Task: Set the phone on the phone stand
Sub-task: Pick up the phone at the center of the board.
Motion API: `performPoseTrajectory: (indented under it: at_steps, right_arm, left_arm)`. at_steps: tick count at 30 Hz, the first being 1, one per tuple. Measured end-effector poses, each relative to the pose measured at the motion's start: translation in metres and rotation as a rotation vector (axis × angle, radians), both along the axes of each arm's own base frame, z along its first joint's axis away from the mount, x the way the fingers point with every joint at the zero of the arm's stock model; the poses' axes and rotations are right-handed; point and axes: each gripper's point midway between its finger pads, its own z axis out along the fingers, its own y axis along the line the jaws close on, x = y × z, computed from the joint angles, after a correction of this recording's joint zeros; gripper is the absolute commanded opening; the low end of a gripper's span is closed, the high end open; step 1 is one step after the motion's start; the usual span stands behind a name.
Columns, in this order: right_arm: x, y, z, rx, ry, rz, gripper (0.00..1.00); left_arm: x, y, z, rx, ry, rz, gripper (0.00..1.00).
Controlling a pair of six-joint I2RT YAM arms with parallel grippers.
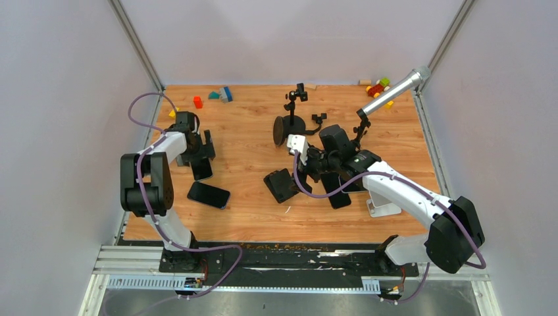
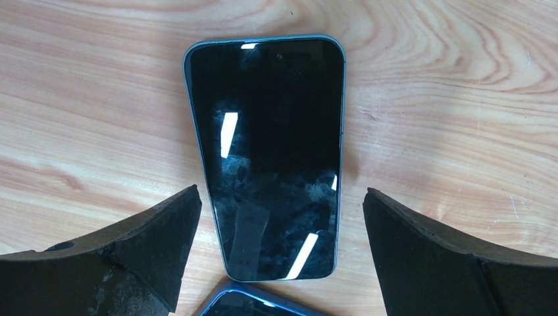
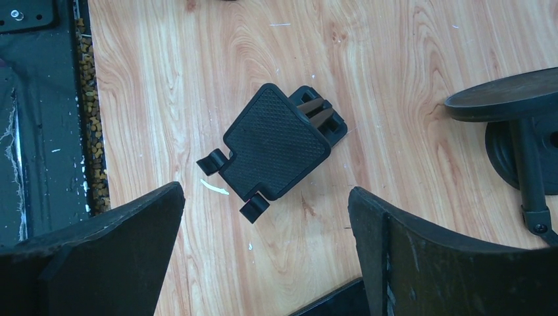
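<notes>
A dark phone (image 2: 266, 158) lies flat, screen up, on the wooden table (image 1: 250, 138); in the top view this phone (image 1: 202, 169) is at the left. My left gripper (image 2: 281, 191) hovers over its near end, open, one finger on each side and not touching it. The black phone stand (image 3: 276, 148) lies flat with its ribbed cradle up, near the table's middle (image 1: 281, 185). Just short of it my right gripper (image 3: 266, 197) stands open with nothing held between its fingers.
A second, blue-edged phone (image 1: 208, 195) lies just nearer than the first, its corner (image 2: 256, 304) showing. A third dark phone (image 1: 337, 192) lies under the right arm. A black tripod on a round base (image 1: 289, 124) stands behind the stand. Toy blocks (image 1: 220, 95) and a silver tube (image 1: 393, 91) lie at the back.
</notes>
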Motion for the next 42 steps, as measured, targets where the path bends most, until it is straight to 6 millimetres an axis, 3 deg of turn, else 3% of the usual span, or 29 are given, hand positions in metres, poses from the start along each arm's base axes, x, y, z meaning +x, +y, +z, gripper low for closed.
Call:
performPoseTrajectory:
  at_steps: [5,13,24,32,42]
  right_arm:
    - [-0.001,0.001,0.0,0.003,0.003,0.005,0.97]
    - [-0.002,0.001,0.0,0.006,0.005,0.01,0.97]
    - [-0.003,0.002,0.001,0.009,0.009,0.016,0.97]
    - [-0.003,0.002,-0.004,0.002,0.018,0.016,0.97]
    - [-0.002,0.002,-0.005,-0.001,0.019,0.012,0.97]
  left_arm:
    - [-0.002,0.0,-0.012,-0.009,0.03,0.008,0.99]
    - [-0.001,0.001,-0.012,-0.009,0.024,0.019,0.95]
    - [0.001,0.008,-0.012,-0.016,0.001,0.046,0.79]
    - [0.001,0.008,-0.012,-0.021,-0.011,0.046,0.63]
    - [0.0,0.005,-0.009,-0.042,-0.034,0.028,0.32]
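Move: The phone I'm about to grip lies flat under my open left fingers, its middle about 2 cm below my left hand and roughly 1 cm to its left, level fore and aft. The blue-edged phone lies some 13 cm back and 2 cm to the right of that hand; the black phone stand is about 30 cm to its right and 10 cm back. From my idle right hand, the phone is roughly 36 cm left, 12 cm ahead and 15 cm below. I lower my left hand straight down about 1 cm over the phone, stop, and then slowly close the fingers across its width, easing about 1 cm left to centre on it. The pads meet both long edges near mid-length and pinch there, my grip effort rising while the opening stays about three-quarters wide; at the very end I barely begin to lift. ##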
